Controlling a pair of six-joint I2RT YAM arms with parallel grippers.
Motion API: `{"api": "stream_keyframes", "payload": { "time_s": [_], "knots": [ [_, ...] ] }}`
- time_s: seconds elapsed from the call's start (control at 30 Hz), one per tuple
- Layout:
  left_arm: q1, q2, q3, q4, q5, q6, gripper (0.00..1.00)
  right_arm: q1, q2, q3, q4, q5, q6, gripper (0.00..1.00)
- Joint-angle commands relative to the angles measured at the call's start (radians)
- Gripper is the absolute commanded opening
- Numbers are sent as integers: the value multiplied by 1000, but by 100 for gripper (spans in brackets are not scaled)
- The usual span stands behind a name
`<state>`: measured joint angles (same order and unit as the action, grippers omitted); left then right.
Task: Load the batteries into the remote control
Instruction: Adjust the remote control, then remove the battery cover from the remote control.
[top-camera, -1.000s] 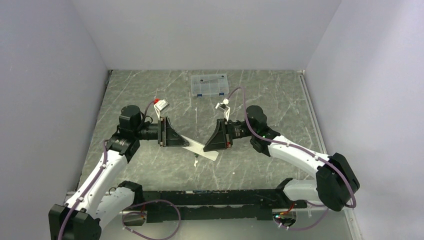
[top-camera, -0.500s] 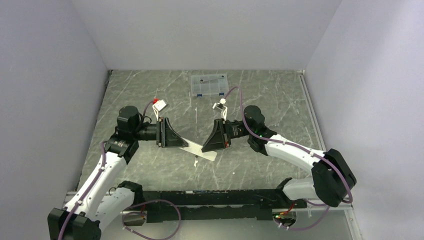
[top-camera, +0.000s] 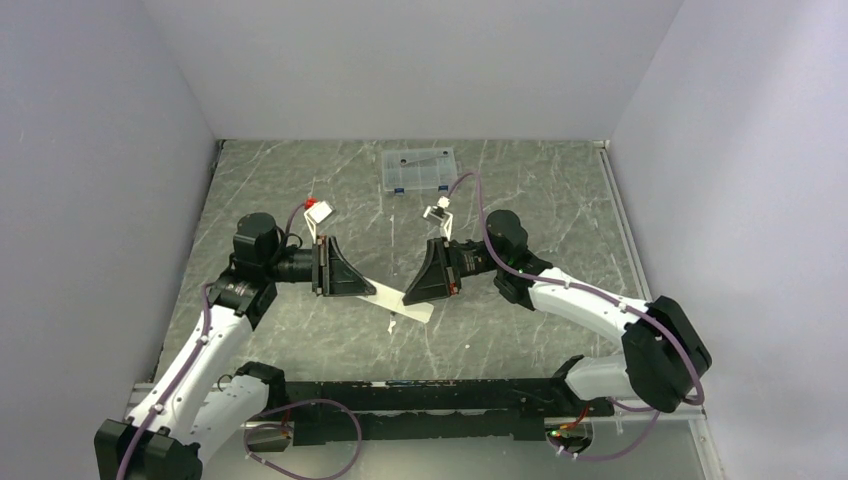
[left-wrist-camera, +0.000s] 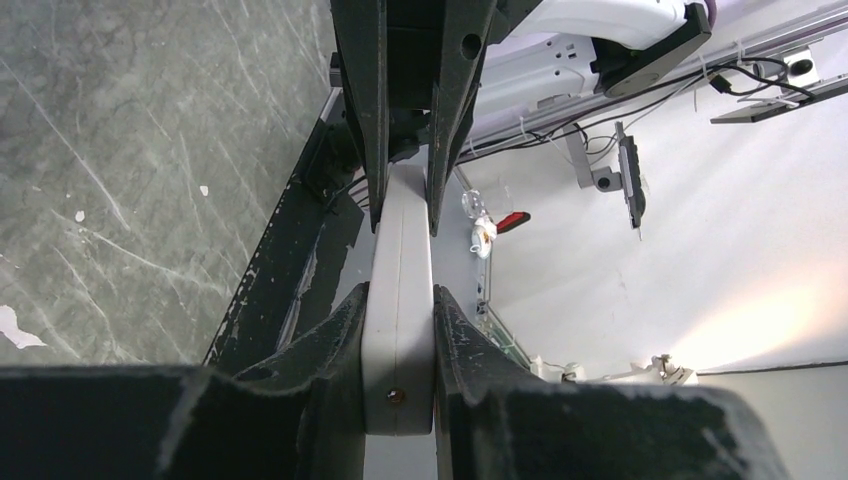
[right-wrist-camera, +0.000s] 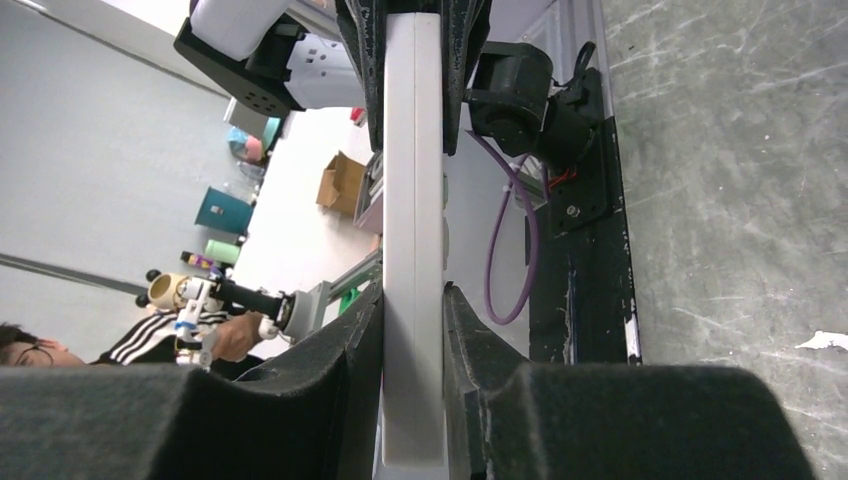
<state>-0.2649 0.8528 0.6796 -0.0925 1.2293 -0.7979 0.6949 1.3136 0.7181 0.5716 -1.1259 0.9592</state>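
Note:
The remote control is a slim white bar held flat above the table, between the two arms. My left gripper is shut on its left end. In the left wrist view both pads press the remote's sides at my left gripper. My right gripper is shut on the other part, and in the right wrist view the remote is clamped in my right gripper. The remote's right end sticks out past the right fingers. The batteries are out of view.
A clear compartment box with blue latches stands at the back of the marbled table. A small white scrap lies on the table just under the remote. Walls close in left, right and behind.
The left gripper's jaws have closed onto the remote's left end. The right gripper has kept its grip and shifted slightly left.

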Motion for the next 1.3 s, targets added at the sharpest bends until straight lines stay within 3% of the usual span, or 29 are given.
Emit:
{"api": "stream_keyframes", "payload": {
  "time_s": [0.0,0.13,0.37,0.7,0.97,1.27],
  "knots": [
    [0,-25,28,18,0,1,0,0,-52,47,-54,51,-87,31],
    [0,-41,17,45,-32,-19,0,-1,-92,52,-131,78,-138,50],
    [0,-73,-8,85,-80,-57,0,-11,-219,29,-302,197,-239,61],
    [0,-124,31,26,-180,-36,0,-32,-403,-46,-449,444,-234,63],
    [0,-166,33,12,-243,-42,0,-30,-450,-104,-422,518,-162,61],
    [0,-192,37,-26,-296,-44,0,-21,-434,-155,-256,508,-57,57]
  ]
}}
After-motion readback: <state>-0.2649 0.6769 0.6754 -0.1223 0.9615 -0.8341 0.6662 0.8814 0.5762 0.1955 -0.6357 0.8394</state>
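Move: Both hands already grip the remote control. Its middle lies about 6 cm to the left hand's right and 1 cm back, and some 3 cm to the right hand's left, level fore and aft, at the hands' height. The two batteries, mostly hidden under the remote, lie some 5 cm left, 4 cm back and 17 cm below the right hand; the white scrap is about 6 cm nearer the base than they are. Right fingers release the remote, backing about 5 cm right and forward, turning clockwise; left swings the remote counter-clockwise. ##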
